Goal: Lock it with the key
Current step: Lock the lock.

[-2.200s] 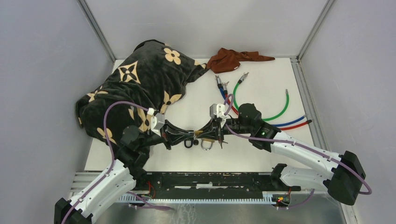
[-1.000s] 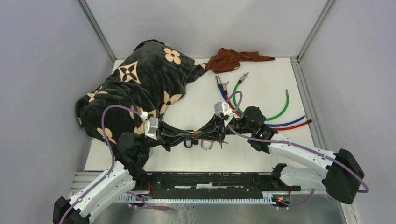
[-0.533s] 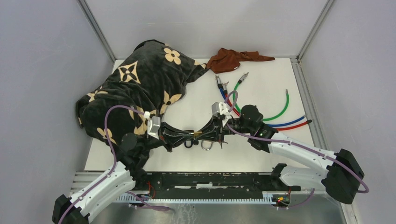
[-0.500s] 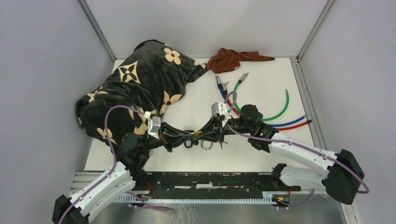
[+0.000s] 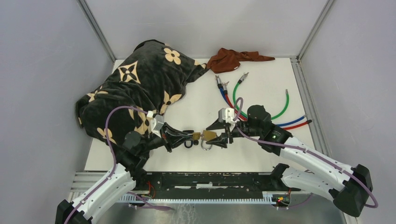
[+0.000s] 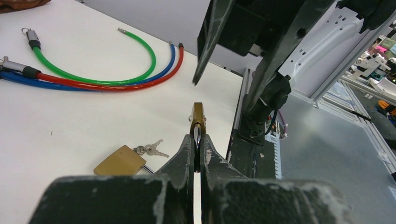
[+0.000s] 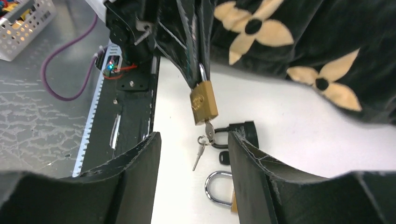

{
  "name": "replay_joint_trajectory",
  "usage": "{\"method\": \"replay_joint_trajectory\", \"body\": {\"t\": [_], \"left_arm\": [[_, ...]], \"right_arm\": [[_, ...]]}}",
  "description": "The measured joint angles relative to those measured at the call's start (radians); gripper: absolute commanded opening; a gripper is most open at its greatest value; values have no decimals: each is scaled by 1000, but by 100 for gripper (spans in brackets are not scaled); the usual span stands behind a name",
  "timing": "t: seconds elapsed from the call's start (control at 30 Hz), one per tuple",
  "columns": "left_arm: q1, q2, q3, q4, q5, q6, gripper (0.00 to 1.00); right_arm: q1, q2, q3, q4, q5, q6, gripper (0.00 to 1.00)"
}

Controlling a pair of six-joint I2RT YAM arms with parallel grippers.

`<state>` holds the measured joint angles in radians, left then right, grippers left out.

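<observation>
A small brass padlock hangs by its shackle from my left gripper, which is shut on it; the fingers hide part of the shackle. From the left wrist the padlock shows edge-on. A silver key sits in its keyhole, and a ring with a second key dangles below. My right gripper stands open just short of the key, one finger on each side, touching nothing. From above, the left gripper and right gripper face each other mid-table.
A second brass padlock with a silver shackle lies on the table below, beside a black padlock and a black key. Coloured cables, a patterned black blanket and a brown cloth lie farther back.
My right gripper, earlier shut at the key, has opened and drawn back to the right. The left gripper still holds the padlock in about the same place.
</observation>
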<state>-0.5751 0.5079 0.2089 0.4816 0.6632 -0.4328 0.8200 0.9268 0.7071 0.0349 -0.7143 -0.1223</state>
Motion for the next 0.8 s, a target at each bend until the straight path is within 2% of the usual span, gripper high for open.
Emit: {"method": "replay_joint_trajectory", "body": {"t": [0.2,0.47,0.5,0.6,0.67,0.7,0.8], "left_arm": [[3,1,0,-10,1,0,2],[6,4,0,-15,2,0,2],[6,5,0,-16,2,0,2],[6,9,0,-17,2,0,2],[6,11,0,-18,5,0,2],[6,11,0,-19,11,1,2],[6,11,0,-28,19,8,2]], "right_arm": [[0,117,0,-6,-4,4,44],[0,176,18,29,-28,14,42],[0,183,20,35,-31,16,37],[0,204,26,50,-39,18,13],[1,220,28,56,-44,20,3],[1,225,29,57,-45,19,0],[0,233,31,50,-47,19,0]]}}
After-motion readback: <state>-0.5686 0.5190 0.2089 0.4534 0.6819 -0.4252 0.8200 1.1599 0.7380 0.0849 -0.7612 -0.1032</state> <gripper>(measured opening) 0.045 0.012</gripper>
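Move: The key stuck in the bottom of the small brass padlock lies about 3 cm to the right hand's left, 1 cm ahead and 4 cm below; the small padlock's body is some 3 cm farther left at the same height. Roughly 18 cm below the right hand, the large brass padlock lies about 6 cm ahead and level sideways, the black padlock 6 cm ahead and 9 cm left. From the left hand, the key is about 5 cm right, 1 cm ahead and level. The right hand, half open and pointing left, first sinks about 4 cm, then eases left by some 2 to 3 cm and a little forward towards the small brass padlock's underside, turning about 10 degrees on the way and closing fully to pinch the key just beneath the lock body. The left hand keeps its pinch on the shackle and holds the small padlock out to meet it, sinking only about 1 cm. ##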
